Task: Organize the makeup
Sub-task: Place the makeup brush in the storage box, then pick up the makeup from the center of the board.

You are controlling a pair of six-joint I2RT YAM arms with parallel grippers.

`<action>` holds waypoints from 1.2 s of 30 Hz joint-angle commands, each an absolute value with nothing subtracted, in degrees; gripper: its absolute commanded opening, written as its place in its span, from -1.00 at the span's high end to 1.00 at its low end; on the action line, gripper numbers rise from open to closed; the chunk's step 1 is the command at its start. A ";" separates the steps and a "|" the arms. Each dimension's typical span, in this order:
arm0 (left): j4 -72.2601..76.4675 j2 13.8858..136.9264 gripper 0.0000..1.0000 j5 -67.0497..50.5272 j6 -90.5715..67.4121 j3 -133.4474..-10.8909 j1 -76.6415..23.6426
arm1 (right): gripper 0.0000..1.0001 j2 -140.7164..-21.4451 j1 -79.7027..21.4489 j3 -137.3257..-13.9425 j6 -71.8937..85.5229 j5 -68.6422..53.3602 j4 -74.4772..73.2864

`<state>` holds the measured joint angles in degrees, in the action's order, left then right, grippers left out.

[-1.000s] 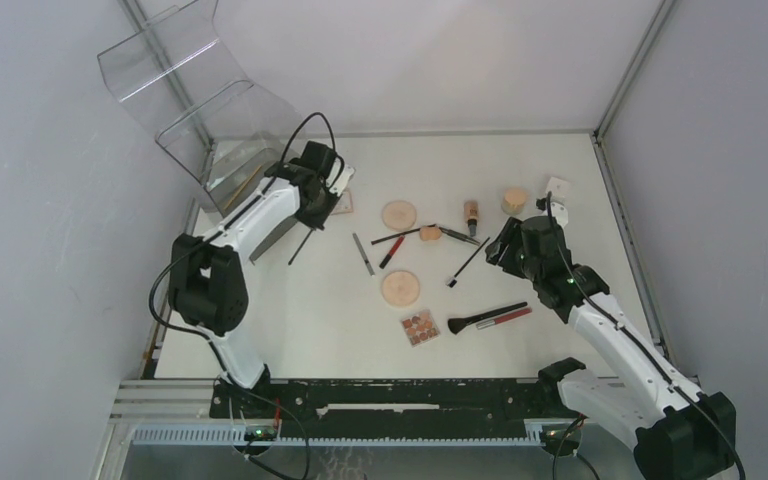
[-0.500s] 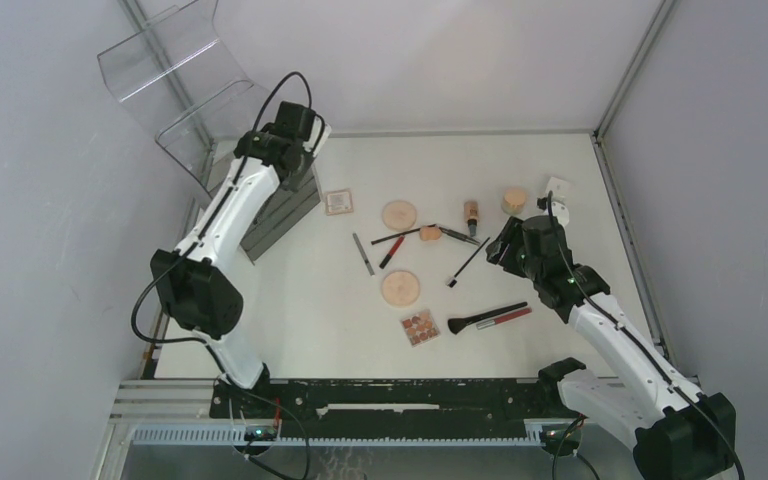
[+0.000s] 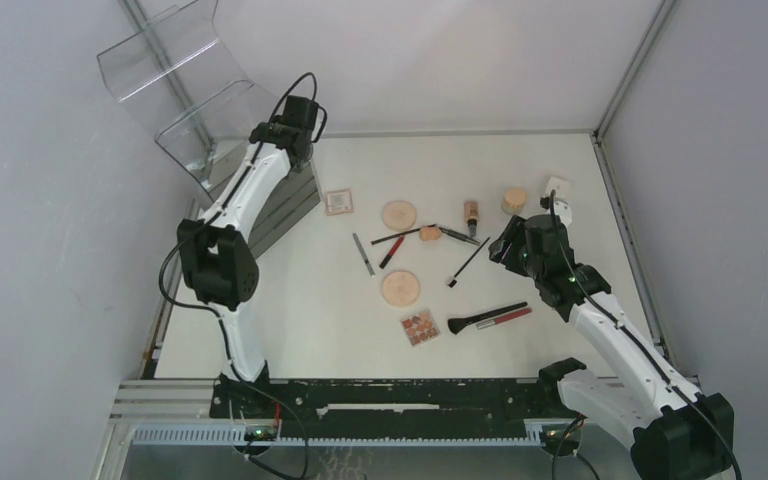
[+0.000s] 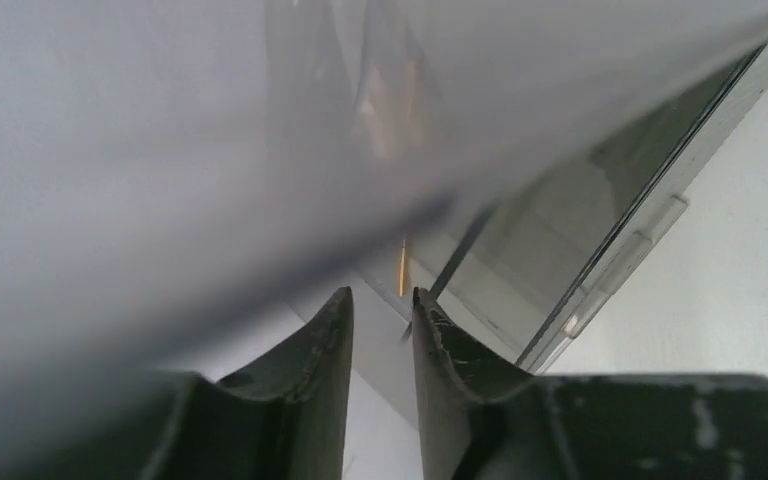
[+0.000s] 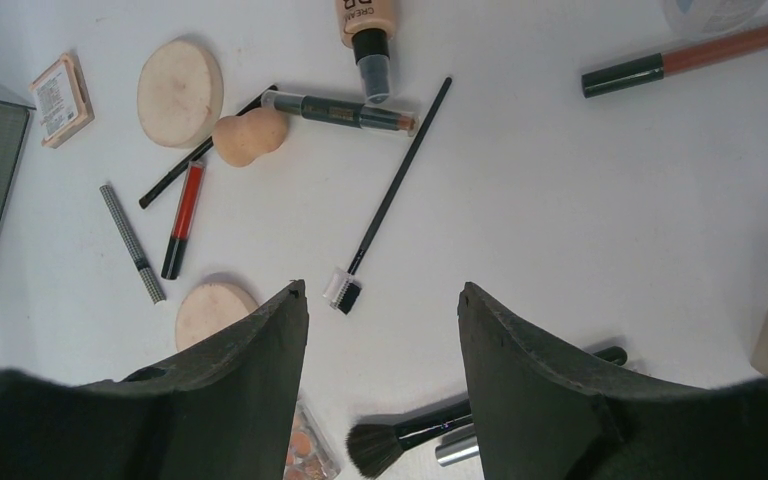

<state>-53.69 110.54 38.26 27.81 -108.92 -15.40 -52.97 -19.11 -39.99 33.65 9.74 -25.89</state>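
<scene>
The makeup lies scattered mid-table: two peach powder discs [image 3: 398,214] [image 3: 400,288], a palette [image 3: 420,327], a square compact [image 3: 338,202], a tan bottle [image 3: 471,212], a jar [image 3: 514,200], a sponge [image 3: 430,233], pencils and brushes. My left gripper [image 4: 380,298] hangs over the clear organizer [image 3: 222,150], its jaws slightly apart with nothing between them. Just beyond its tips a thin dark handle [image 4: 460,255] and a gold stick [image 4: 401,270] rest inside the organizer. My right gripper [image 5: 380,295] hovers open above a small comb brush [image 5: 390,200] and a black powder brush [image 5: 380,445].
A red lip pencil [image 3: 505,318] lies beside the black brush [image 3: 485,317]. A grey stick [image 3: 363,254] and a red pencil [image 3: 392,251] lie left of centre. A small white object [image 3: 557,186] sits at the back right. The organizer's tall tiers [image 3: 175,60] rise in the back left corner.
My left arm swung from the table by the compact up to the organizer, carrying a thin black brush. Its jaws have now parted. The right arm stayed put.
</scene>
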 commanded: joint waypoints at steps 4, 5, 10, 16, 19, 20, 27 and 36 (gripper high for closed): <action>-52.43 109.08 0.29 40.95 24.37 -113.89 -14.99 | -0.29 -51.44 -18.71 -39.99 33.19 10.17 -24.05; -53.12 107.91 0.28 40.17 22.79 -114.07 -15.33 | -0.29 -51.50 -18.72 -39.99 33.34 10.19 -24.14; -54.38 98.51 0.28 33.80 13.79 -109.24 -18.76 | -0.29 -51.97 -18.73 -39.99 34.36 9.74 -24.02; -47.20 87.96 0.28 28.56 -1.75 -92.84 -26.57 | -0.29 -52.77 -19.29 -39.99 34.94 9.13 -23.58; -45.74 87.87 0.27 29.04 -13.35 -87.11 -30.77 | -0.29 -52.74 -19.62 -40.04 34.87 9.61 -23.92; -45.32 88.29 0.27 28.99 -16.95 -85.54 -31.62 | -0.29 -52.74 -19.68 -39.93 34.77 9.73 -24.02; -37.56 91.98 0.26 33.33 -36.29 -77.76 -37.48 | -0.29 -51.49 -19.85 -39.95 35.13 10.54 -25.39; -32.87 102.80 -0.16 29.02 -40.30 -78.10 -37.18 | -0.30 -48.62 -19.61 -38.79 35.03 11.86 -26.09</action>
<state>-37.17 99.26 30.65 -35.35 -77.14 -37.56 -50.22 -19.59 -38.98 34.41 10.37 -27.09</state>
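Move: The patterned pencil on the table lies some 6 cm back and 19 cm to the right of the left hand, about 21 cm below. That hand is still over the open storage box, whose middle is some 6 cm ahead, 1 cm left and 12 cm down. The square compact sits about 12 cm farther out than the pencil and 4 cm left of it, the red lip gloss 6 cm to its right and 1 cm farther. From the right hand the pencil is roughly 8 cm ahead, 21 cm left. Backing up and out of the storage box after a small dip forward, the left hand rises about 5 cm, then swings right and sinks to hover over the patterned pencil, ending some 19 cm right, 10 cm back and 11 cm lower. Its already parted fingers open wider, first over the box to leave the makeup brush, again on the descent; the wrist rolls its left side down by about 45 degrees. ##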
